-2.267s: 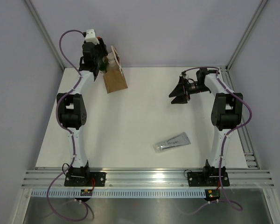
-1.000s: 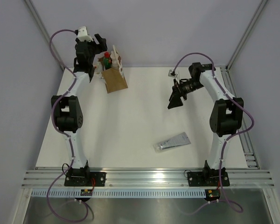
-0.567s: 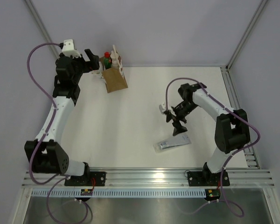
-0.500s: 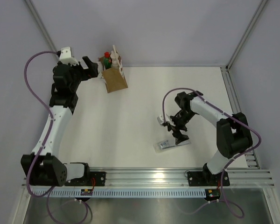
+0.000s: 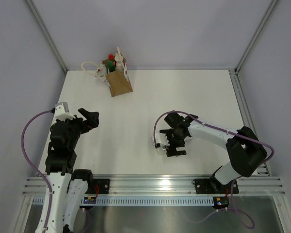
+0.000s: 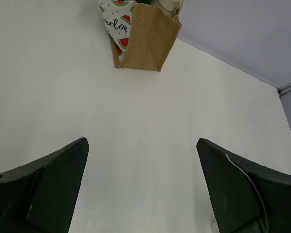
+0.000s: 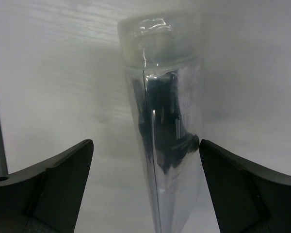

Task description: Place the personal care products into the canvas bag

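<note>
The canvas bag (image 5: 119, 83) stands upright at the back left, and the left wrist view shows its watermelon-print side (image 6: 146, 40). A red-capped green bottle (image 5: 111, 61) and a pale pump bottle (image 5: 119, 61) stick out of its top. The silver-grey flat tube (image 7: 167, 145) lies on the table, cap pointing away, between the spread fingers of my right gripper (image 7: 145, 143). That gripper is open and low over the tube. From above, my right gripper (image 5: 172, 147) covers the tube. My left gripper (image 5: 90, 121) is open and empty near the left front, far from the bag.
One white loop handle (image 5: 90, 67) of the bag hangs out to its left. Grey walls and metal posts close the table at the back and sides. An aluminium rail (image 5: 150, 185) with the arm bases runs along the near edge.
My left arm has pulled back from the bag to the near left. My right arm has swung in and down over the tube. Both grippers have opened wider.
</note>
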`<action>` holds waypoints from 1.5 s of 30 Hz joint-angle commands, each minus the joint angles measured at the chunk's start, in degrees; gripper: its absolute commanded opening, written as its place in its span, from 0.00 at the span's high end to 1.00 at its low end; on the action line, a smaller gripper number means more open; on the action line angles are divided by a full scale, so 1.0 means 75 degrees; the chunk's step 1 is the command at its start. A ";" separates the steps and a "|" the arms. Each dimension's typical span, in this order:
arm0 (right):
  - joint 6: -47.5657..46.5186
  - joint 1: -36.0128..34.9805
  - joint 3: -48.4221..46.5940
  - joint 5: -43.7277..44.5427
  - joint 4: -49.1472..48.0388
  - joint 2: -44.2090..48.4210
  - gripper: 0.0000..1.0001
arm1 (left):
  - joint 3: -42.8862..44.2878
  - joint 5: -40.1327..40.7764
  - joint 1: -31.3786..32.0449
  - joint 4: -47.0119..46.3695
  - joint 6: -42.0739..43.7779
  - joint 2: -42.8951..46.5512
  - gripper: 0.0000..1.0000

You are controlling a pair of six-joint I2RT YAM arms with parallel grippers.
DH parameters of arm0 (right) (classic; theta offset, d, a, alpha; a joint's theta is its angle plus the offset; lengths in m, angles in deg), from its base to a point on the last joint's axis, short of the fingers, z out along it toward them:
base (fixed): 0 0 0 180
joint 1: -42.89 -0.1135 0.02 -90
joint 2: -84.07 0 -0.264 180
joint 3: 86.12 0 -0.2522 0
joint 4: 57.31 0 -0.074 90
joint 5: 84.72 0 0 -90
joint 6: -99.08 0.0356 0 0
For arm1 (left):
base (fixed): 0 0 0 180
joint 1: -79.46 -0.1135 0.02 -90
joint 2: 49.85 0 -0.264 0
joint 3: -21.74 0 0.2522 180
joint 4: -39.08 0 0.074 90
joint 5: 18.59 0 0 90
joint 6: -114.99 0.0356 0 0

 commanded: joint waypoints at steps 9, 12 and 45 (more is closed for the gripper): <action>0.2107 -0.0537 -0.0416 0.1307 -0.1762 -0.1204 0.24 | -0.0256 0.0644 -0.0033 0.1282 -0.0132 0.1241 0.01; 0.2330 -0.0537 -0.0803 0.1225 -0.1540 -0.1405 0.43 | -0.0338 0.0317 -0.0033 0.1317 -0.0191 0.1241 0.01; 0.6819 0.0776 -0.6241 -0.3733 -0.0743 -0.2929 0.87 | -0.0527 -0.0728 0.2544 -0.4916 -0.4351 -0.3429 0.01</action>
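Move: The clear tube lies just under the open right hand, its middle about 2 cm farther out, 1 cm to the right and 2 cm below. The canvas bag stands some 41 cm ahead of that hand and 29 cm to its left, its middle about 6 cm higher. From the left hand, the tube is roughly 39 cm to the right, 3 cm nearer the base and 23 cm below. Right fingers pinch the tube and carry it about 16 cm left, up, forward; open left hand swings right. ##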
